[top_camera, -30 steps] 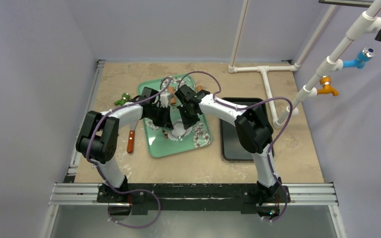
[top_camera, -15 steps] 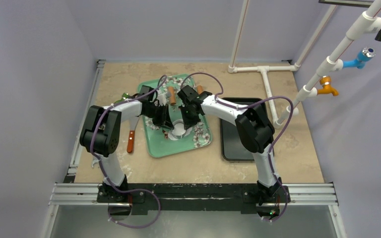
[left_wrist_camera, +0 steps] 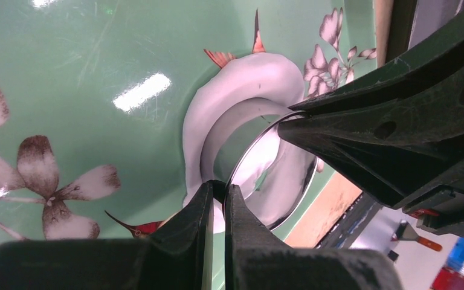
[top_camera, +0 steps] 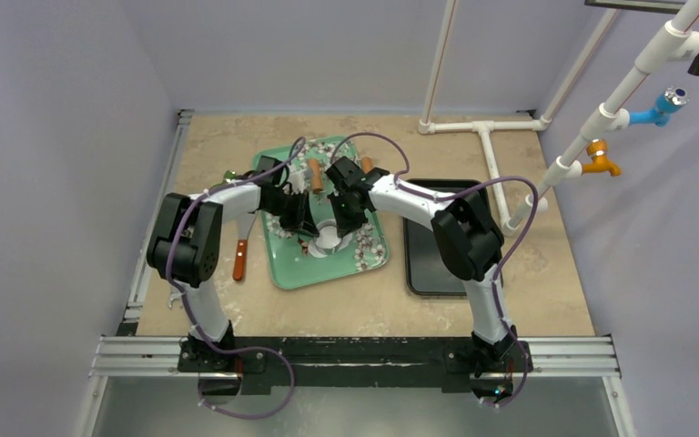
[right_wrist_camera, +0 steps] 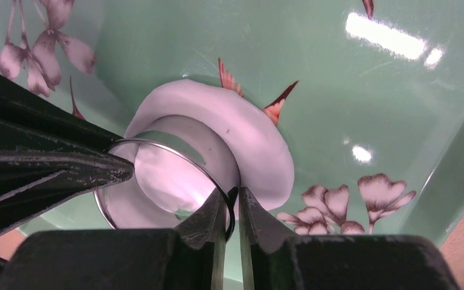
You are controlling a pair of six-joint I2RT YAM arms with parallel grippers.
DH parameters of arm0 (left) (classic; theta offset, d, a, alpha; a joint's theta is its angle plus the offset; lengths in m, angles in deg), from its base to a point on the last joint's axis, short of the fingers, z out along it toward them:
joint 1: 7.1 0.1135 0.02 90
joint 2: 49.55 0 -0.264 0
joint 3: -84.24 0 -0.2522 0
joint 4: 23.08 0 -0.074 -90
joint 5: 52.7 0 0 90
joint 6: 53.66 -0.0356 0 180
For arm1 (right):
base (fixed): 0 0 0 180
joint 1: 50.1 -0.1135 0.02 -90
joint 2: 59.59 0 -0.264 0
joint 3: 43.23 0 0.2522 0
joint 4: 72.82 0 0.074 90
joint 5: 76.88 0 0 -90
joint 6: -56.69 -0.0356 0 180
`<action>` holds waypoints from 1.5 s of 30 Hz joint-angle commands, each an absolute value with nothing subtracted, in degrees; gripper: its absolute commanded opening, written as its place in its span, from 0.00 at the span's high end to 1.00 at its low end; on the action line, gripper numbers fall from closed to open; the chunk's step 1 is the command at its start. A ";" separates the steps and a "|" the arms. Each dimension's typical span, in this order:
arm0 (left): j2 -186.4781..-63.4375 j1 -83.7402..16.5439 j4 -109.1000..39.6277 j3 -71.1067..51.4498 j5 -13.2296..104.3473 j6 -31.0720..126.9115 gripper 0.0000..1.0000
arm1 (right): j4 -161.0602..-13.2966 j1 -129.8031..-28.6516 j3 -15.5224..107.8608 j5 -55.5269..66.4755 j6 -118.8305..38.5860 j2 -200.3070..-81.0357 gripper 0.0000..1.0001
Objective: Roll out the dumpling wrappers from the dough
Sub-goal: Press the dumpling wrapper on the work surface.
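The dough [left_wrist_camera: 248, 78] lies as a flattened white sheet on the green flowered tray [top_camera: 300, 269]; it also shows in the right wrist view [right_wrist_camera: 260, 139] and from above [top_camera: 328, 241]. A round metal ring cutter [left_wrist_camera: 278, 181] stands pressed into it, with white dough inside the ring [right_wrist_camera: 169, 175]. My left gripper [left_wrist_camera: 219, 188] is shut on the ring's rim on one side. My right gripper [right_wrist_camera: 234, 196] is shut on the rim on the opposite side. From above, the left gripper [top_camera: 308, 235] and the right gripper [top_camera: 341, 226] meet over the tray. No separate wrapper shows.
A rolling pin with orange handles [top_camera: 314, 173] lies at the tray's far end, partly under the arms. A knife with an orange handle [top_camera: 238, 259] lies left of the tray. A black tray [top_camera: 428, 259] sits to the right. A green toy [top_camera: 229, 176] is at the far left.
My left arm's elbow has shifted a little up and away from the near edge. Both grippers stay on the ring cutter over the dough.
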State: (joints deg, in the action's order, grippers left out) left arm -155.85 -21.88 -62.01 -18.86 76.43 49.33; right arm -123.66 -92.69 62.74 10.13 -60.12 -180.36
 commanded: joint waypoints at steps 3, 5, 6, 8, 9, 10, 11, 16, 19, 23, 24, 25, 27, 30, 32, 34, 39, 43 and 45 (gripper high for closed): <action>-151.27 -23.19 -62.60 -20.79 76.02 47.48 1.00 | -123.19 -91.32 60.81 15.07 -56.47 -179.18 0.75; -151.04 -23.26 -62.77 -20.65 76.48 47.72 1.00 | -124.05 -91.32 61.80 15.34 -56.38 -179.38 0.71; -151.25 -23.20 -62.83 -20.57 76.77 47.88 1.00 | -124.97 -91.30 62.50 15.44 -56.15 -179.67 0.70; -151.77 -23.26 -63.10 -20.35 77.15 47.98 1.00 | -125.66 -91.32 63.37 15.44 -55.76 -179.78 0.69; -151.94 -23.24 -63.19 -20.31 77.16 48.02 1.00 | -125.58 -91.32 63.52 15.46 -55.45 -179.41 0.69; -152.03 -23.26 -63.02 -20.42 77.27 47.96 1.00 | -125.38 -91.32 63.52 15.42 -55.35 -178.90 0.69; -151.84 -23.27 -62.79 -20.51 77.29 47.94 1.00 | -125.35 -91.32 63.40 15.40 -55.32 -178.48 0.69; -149.49 -23.35 -62.74 -20.16 77.27 46.95 1.00 | -126.28 -91.31 63.48 17.01 -55.62 -176.10 0.66; -148.70 -23.53 -63.01 -19.65 76.19 46.01 1.00 | -126.13 -91.40 64.27 17.64 -55.63 -175.05 0.64; -149.28 -23.77 -63.50 -19.41 76.30 45.36 1.00 | -126.36 -91.44 65.26 19.53 -55.93 -173.86 0.60; -149.42 -23.87 -63.44 -19.42 76.26 45.25 1.00 | -126.27 -91.57 65.30 19.84 -55.84 -173.50 0.60; -149.54 -23.96 -63.53 -19.42 76.30 45.15 1.00 | -126.15 -91.65 65.23 20.22 -55.83 -173.23 0.59; -149.45 -24.14 -63.49 -19.42 76.32 45.00 1.00 | -126.00 -91.66 65.04 20.70 -55.80 -172.98 0.56; -148.44 -24.15 -64.35 -19.02 76.46 44.64 1.00 | -125.92 -91.82 64.94 19.46 -55.26 -173.10 0.52; -147.02 -24.15 -65.44 -18.62 77.07 44.24 1.00 | -125.07 -91.90 64.56 17.88 -54.95 -172.64 0.50; -145.08 -24.15 -66.46 -18.19 76.83 43.04 1.00 | -123.85 -91.94 63.88 16.91 -54.78 -171.99 0.48; -140.14 -24.15 -67.33 -17.28 73.55 38.98 1.00 | -119.32 -91.94 60.17 16.39 -54.27 -169.18 0.41; -140.57 -24.79 -68.71 -16.63 70.82 35.74 1.00 | -113.94 -92.33 56.80 16.91 -54.49 -165.82 0.37; -142.63 -25.17 -69.99 -15.69 70.64 33.95 1.00 | -111.10 -93.61 55.65 18.24 -54.30 -164.56 0.35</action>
State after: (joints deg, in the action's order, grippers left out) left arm -142.00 -24.33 -65.64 -18.43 70.66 39.80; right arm -118.31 -92.93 57.78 13.59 -55.63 -167.84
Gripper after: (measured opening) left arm 0.040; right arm 0.633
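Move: The dumpling wrapper lies under the metal ring I am pressing between both hands. Its middle is about 4 cm to the right, 2 cm back and 3 cm below my left hand, and about 3 cm to the left, 2 cm back and 3 cm below my right. The roller's near head lies some 12 cm straight ahead of my left hand. The scraper is about 16 cm to that hand's left and 4 cm back. The black tray's middle is some 23 cm to the right of my right hand and 2 cm back. My right fingers let go of the ring's rim, opening from nearly shut to well over half. After staying low on the dough a little longer, both hands rise unevenly off the wrapper, my left by about 6 cm, keeping its pinch on the rim and tilting some 15 degrees, my right by about 7 cm with a slight drift forward, its open fingers still around the ring's edge. ##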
